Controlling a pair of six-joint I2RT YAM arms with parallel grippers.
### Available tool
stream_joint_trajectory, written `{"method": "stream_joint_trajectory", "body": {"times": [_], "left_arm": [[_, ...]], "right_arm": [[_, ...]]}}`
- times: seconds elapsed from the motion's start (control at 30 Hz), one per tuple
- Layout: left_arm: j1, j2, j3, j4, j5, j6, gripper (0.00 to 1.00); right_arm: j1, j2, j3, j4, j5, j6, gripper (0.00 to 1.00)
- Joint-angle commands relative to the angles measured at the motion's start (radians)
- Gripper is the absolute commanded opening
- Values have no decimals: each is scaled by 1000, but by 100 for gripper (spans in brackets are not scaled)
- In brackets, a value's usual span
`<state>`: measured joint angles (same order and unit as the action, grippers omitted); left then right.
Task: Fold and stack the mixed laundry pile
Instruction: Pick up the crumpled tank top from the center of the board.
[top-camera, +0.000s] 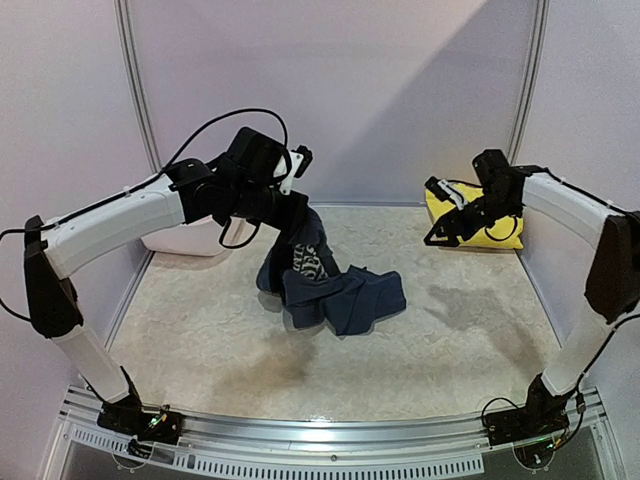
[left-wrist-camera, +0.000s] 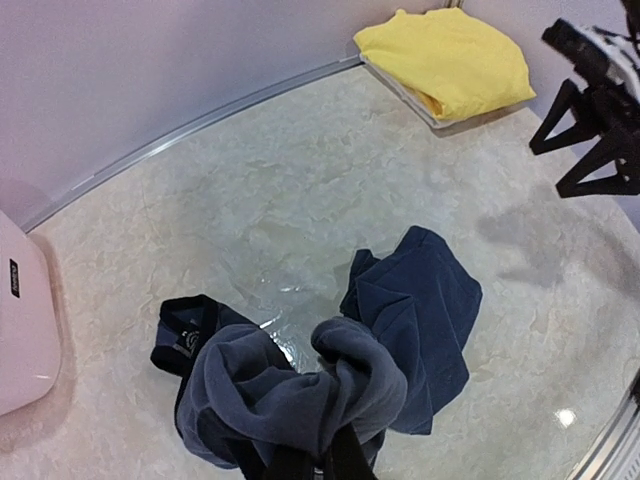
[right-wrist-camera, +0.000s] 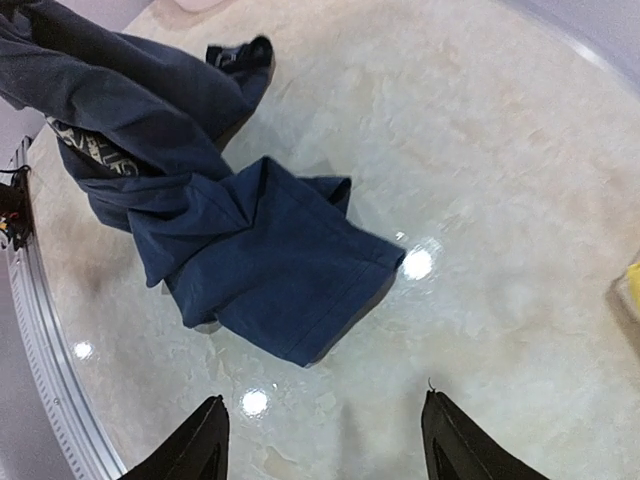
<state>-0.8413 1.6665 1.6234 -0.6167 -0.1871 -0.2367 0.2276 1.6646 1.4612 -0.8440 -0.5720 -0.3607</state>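
A navy garment (top-camera: 335, 295) with a white print hangs from my left gripper (top-camera: 297, 222), which is shut on its bunched upper edge; its lower part lies crumpled on the table. From the left wrist, the cloth (left-wrist-camera: 300, 385) wraps the left gripper (left-wrist-camera: 318, 462). The right wrist view shows the same navy garment (right-wrist-camera: 250, 250) spread on the table. A folded yellow garment (top-camera: 505, 225) lies at the back right, also visible in the left wrist view (left-wrist-camera: 445, 58). My right gripper (top-camera: 448, 218) hovers open by the yellow garment, with nothing between its fingertips (right-wrist-camera: 205, 440).
A white basket (top-camera: 195, 238) stands at the back left behind my left arm, its corner (left-wrist-camera: 22, 320) in the left wrist view. The table's curved metal rim (top-camera: 330, 440) runs along the near edge. Walls close the back and sides.
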Motion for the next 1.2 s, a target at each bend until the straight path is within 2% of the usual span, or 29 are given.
{"method": "stream_joint_trajectory", "body": {"times": [0.0, 0.2, 0.6, 0.9, 1.07, 1.1, 1.17], "left_arm": [[13, -16, -54, 28, 14, -25, 0], [14, -19, -79, 33, 23, -39, 0], [25, -66, -145, 40, 7, -49, 0], [40, -91, -194, 59, 17, -57, 0], [41, -94, -203, 63, 19, -67, 0], [42, -95, -205, 63, 19, -67, 0], [41, -99, -210, 63, 16, -66, 0]], "right_arm": [[64, 182, 21, -32, -80, 36, 66], [149, 344, 167, -68, -127, 48, 67], [239, 663, 510, -170, -172, 82, 70], [296, 728, 555, -210, -196, 56, 64], [302, 751, 580, -215, -195, 60, 51], [301, 755, 585, -217, -197, 59, 46], [301, 754, 594, -224, -207, 51, 27]]}}
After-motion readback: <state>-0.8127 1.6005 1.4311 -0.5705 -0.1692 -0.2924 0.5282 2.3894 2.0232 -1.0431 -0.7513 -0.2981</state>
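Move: The navy tank top hangs from the left hand, its other part lying crumpled on the board: that lying part is some 18 cm left of the right hand, about 3 cm back and 15 cm lower. From the left hand it is about 10 cm to the right, roughly level fore and aft, some 23 cm below. The yellow pile stands about 16 cm ahead of the right hand and 12 cm right of it; the white basket is roughly 17 cm ahead and 25 cm left of the left hand. Swinging left about 17 cm, the right hand dips to the lying part of the tank top, skims leftward, then sinks again, some 13 cm lower overall; its wrist tips down and turns counter-clockwise. The open fingers straddle a fold and begin to close on it. The left hand keeps its grip on the hanging part, lowering it about 5 cm and easing slightly left. ##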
